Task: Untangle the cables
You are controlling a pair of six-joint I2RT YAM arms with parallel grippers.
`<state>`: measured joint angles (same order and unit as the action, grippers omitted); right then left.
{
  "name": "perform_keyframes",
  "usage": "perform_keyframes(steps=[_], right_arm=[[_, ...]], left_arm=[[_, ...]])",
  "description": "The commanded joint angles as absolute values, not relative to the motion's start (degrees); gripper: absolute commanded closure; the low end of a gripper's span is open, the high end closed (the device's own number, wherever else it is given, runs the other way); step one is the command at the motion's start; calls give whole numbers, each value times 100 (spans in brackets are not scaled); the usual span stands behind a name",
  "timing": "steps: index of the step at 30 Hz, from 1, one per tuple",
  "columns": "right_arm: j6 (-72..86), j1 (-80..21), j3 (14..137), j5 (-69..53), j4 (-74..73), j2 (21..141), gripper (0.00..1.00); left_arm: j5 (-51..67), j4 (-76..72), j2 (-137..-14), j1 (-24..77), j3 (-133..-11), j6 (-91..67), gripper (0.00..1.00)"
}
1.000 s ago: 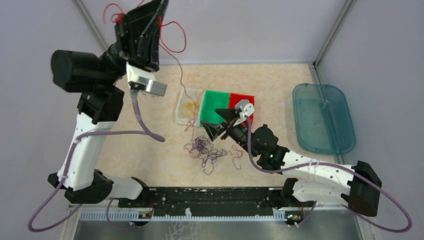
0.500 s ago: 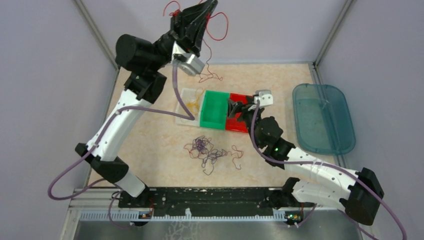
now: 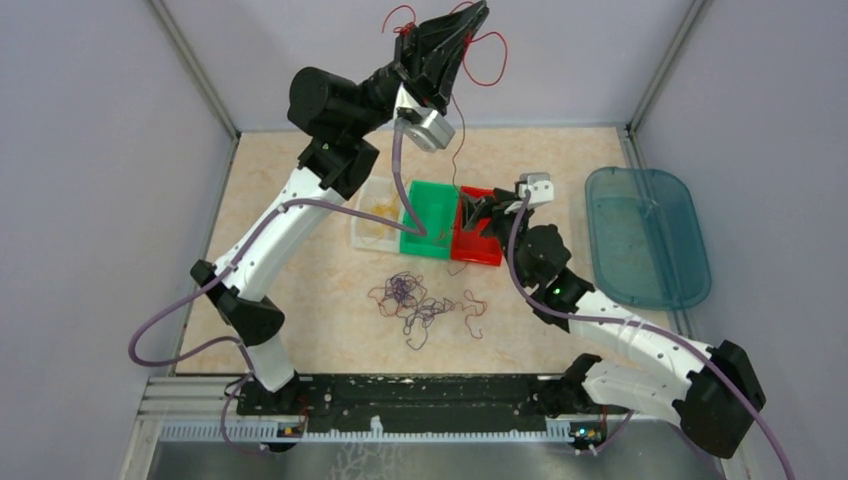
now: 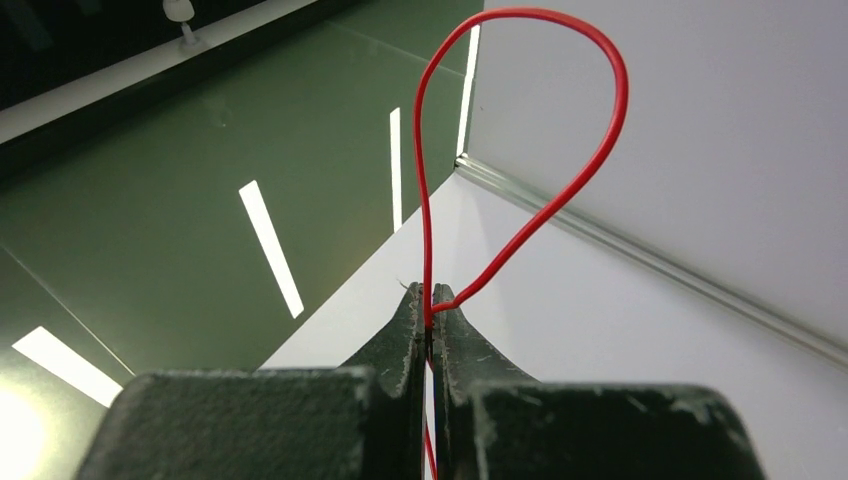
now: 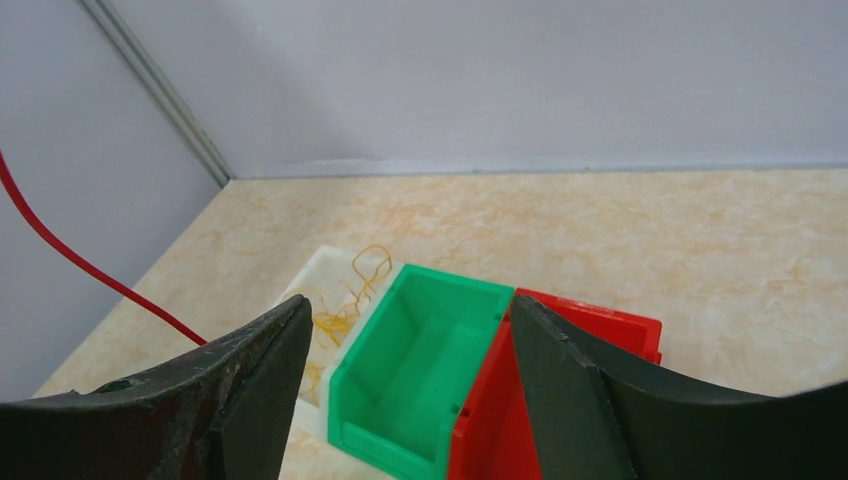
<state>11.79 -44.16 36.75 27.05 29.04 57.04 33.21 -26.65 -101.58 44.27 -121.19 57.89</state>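
High above the table's far side, my left gripper (image 3: 478, 12) is shut on a red cable (image 3: 458, 150); loops curl around the fingers and one strand hangs down toward the red bin (image 3: 480, 250). In the left wrist view the gripper (image 4: 430, 295) pinches this red cable (image 4: 600, 140), which loops above the tips. My right gripper (image 3: 478, 210) hovers open over the red bin's far-left part, holding nothing. A tangle of dark purple cables (image 3: 408, 300) and a red one (image 3: 475, 310) lies on the table. A yellow cable (image 3: 378, 212) lies in the white bin (image 3: 362, 235).
A green bin (image 3: 435, 200) stands between the white and red bins. In the right wrist view the open gripper (image 5: 408, 300) frames the green bin (image 5: 420, 350), the red bin (image 5: 600, 330) and the white bin (image 5: 320, 275). A teal tray (image 3: 645, 235) sits at the right wall.
My left arm has swung from left of the middle to about the middle, carrying the red cable. My right gripper has moved back from the green bin's front to over the red bin.
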Motion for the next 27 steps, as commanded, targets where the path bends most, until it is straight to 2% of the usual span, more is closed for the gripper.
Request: perform_keyframes(steps=[1, 18, 27], right_arm=[[1441, -4243, 3613, 2078, 3019, 5740, 27], [1679, -3434, 3568, 2549, 3107, 5873, 29], [1834, -3128, 3401, 2498, 3093, 5915, 28]], left_arm=[[3344, -2980, -10210, 4544, -12374, 5837, 100], [3228, -3032, -10379, 4863, -12065, 5561, 100], [2903, -3333, -10154, 4860, -11089, 5302, 100]])
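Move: The left hand, holding the red cable high up, has the red box about 15 cm ahead, 5 cm to its right and some 64 cm below; the green box stands level with the red one, about 11 cm left of it. From the open right hand, the red box lies roughly 14 cm ahead, 2 cm to the right and 27 cm lower, with the hanging red cable strand about 6 cm to the hand's left and 2 cm ahead. Still pinching the red cable, the left hand carries it rightward about 4.5 cm towards the red box, first drawing back a little and returning forward, then sinking some 4 cm. The right hand, fingers staying wide open, dips, then swings right about 5 cm with smaller forward and downward travel, turning slightly clockwise, the strand passing close by its left finger. ##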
